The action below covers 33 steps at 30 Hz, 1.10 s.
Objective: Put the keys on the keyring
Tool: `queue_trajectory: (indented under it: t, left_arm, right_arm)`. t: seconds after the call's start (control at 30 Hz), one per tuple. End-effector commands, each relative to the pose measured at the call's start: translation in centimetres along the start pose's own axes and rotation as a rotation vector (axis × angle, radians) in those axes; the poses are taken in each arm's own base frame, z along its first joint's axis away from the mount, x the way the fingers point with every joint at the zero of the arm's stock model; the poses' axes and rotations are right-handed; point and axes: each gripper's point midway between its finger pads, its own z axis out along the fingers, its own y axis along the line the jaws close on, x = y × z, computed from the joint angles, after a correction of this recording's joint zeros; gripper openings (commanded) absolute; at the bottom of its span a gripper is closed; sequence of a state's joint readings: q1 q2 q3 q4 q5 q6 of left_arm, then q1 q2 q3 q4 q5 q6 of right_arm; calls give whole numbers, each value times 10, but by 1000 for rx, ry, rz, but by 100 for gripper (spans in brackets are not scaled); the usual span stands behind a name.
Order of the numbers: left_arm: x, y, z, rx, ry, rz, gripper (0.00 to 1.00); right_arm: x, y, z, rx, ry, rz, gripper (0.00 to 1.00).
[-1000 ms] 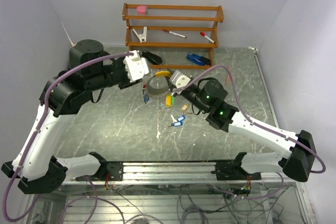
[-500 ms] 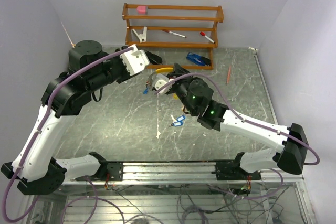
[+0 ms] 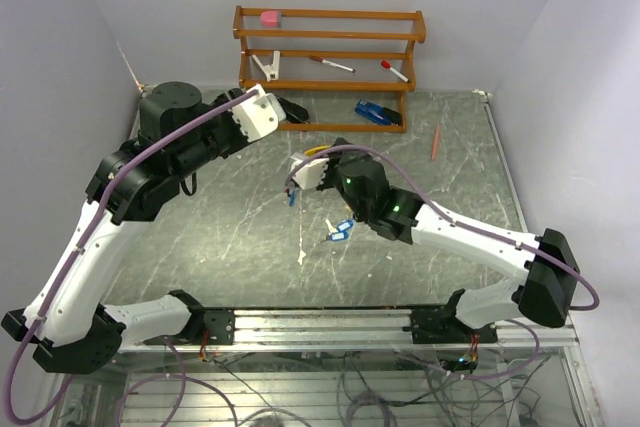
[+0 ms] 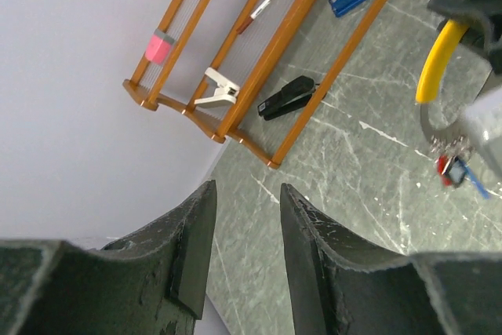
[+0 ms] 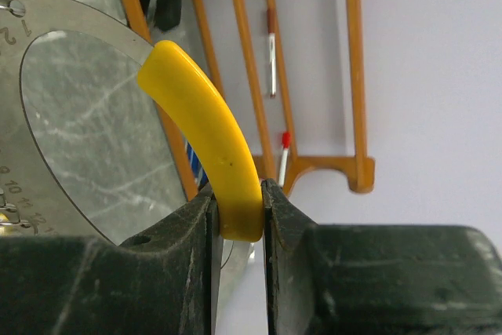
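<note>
My right gripper [image 5: 238,194] is shut on the curved yellow handle [image 5: 205,127] of the keyring [image 5: 74,17], a flat silvery hoop with stamped numbers. In the top view the right gripper [image 3: 305,169] holds the keyring [image 3: 316,150] above the table's middle, with small red and blue tags [image 3: 291,195] hanging from it. The left wrist view shows the handle [image 4: 435,60] and the hanging tags [image 4: 455,172] at its right edge. Two blue-tagged keys [image 3: 340,230] lie on the table beside the right forearm. My left gripper [image 4: 247,194] is open and empty, raised to the left of the keyring [image 3: 278,107].
A wooden rack [image 3: 330,52] stands at the back with a pink eraser [image 3: 270,18], a white clip [image 3: 268,65] and two red-capped markers [image 3: 330,64]. A black stapler [image 3: 290,110] and a blue stapler [image 3: 378,113] lie at its foot. An orange pencil [image 3: 436,142] lies at right.
My right arm has turned the keyring in the air and lowered it. My left gripper has drawn back a little to the upper left.
</note>
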State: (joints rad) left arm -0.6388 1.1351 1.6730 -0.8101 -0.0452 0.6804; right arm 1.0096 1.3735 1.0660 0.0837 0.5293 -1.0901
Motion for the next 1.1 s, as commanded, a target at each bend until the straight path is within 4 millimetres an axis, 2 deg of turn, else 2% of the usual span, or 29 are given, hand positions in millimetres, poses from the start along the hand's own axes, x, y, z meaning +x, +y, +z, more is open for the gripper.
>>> queue_trajectory:
  t: [0.0,0.1,0.17,0.27,0.3,0.4,0.53,0.77,0.93,1.07]
  left_arm:
    - [5,12,-6,-84,16,-2,49]
    - [11,23,-8,-157,38,-23,49]
    - [15,32,-10,-211,57,-39,49]
    - [17,41,-14,-254,75,-60,49]
    - [18,42,-14,-257,79,-65,49]
    - [20,40,-13,-236,96,-69,49]
    - [25,33,-9,-216,96,-69,49]
    - [29,29,-1,-196,104,-72,48]
    - [33,27,2,-187,114,-65,48]
    - [34,26,6,-181,113,-71,48]
  right_arm:
    - [34,-13,-1,26,78,110,16]
    - [72,-10,12,39,166,178,16]
    - [89,1,24,11,203,211,15]
    - [85,14,37,-25,190,231,15]
    - [84,13,42,-17,182,241,15]
    - [107,3,53,29,228,260,15]
    - [146,6,65,53,260,331,15]
    - [181,39,93,7,312,369,14]
    - [228,44,98,4,394,434,13]
    - [235,47,96,4,395,459,14]
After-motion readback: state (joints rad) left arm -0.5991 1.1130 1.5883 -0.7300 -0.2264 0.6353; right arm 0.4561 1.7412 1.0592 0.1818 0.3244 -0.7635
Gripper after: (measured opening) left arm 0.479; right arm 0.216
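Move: The right hand holds the keyring. The open table it is taken to, in front of the rack's right end, lies about 18 cm ahead, 17 cm to the right and 28 cm below. At table height, the blue stapler is some 34 cm ahead and 19 cm right, the red marker 22 cm ahead and 35 cm right, the loose blue-tagged keys 8 cm back and 5 cm right. From the left hand, that open spot is roughly 23 cm ahead, 31 cm right, 42 cm down. Still pinching the keyring by its yellow piece, the right hand carries it down, right and forward, about 15 cm each way, towards the open table before the rack's right end. The wrist turns some 25 degrees clockwise and tips its fingers down. The empty left hand eases about 4 cm left and a little forward, fingers staying half open. ##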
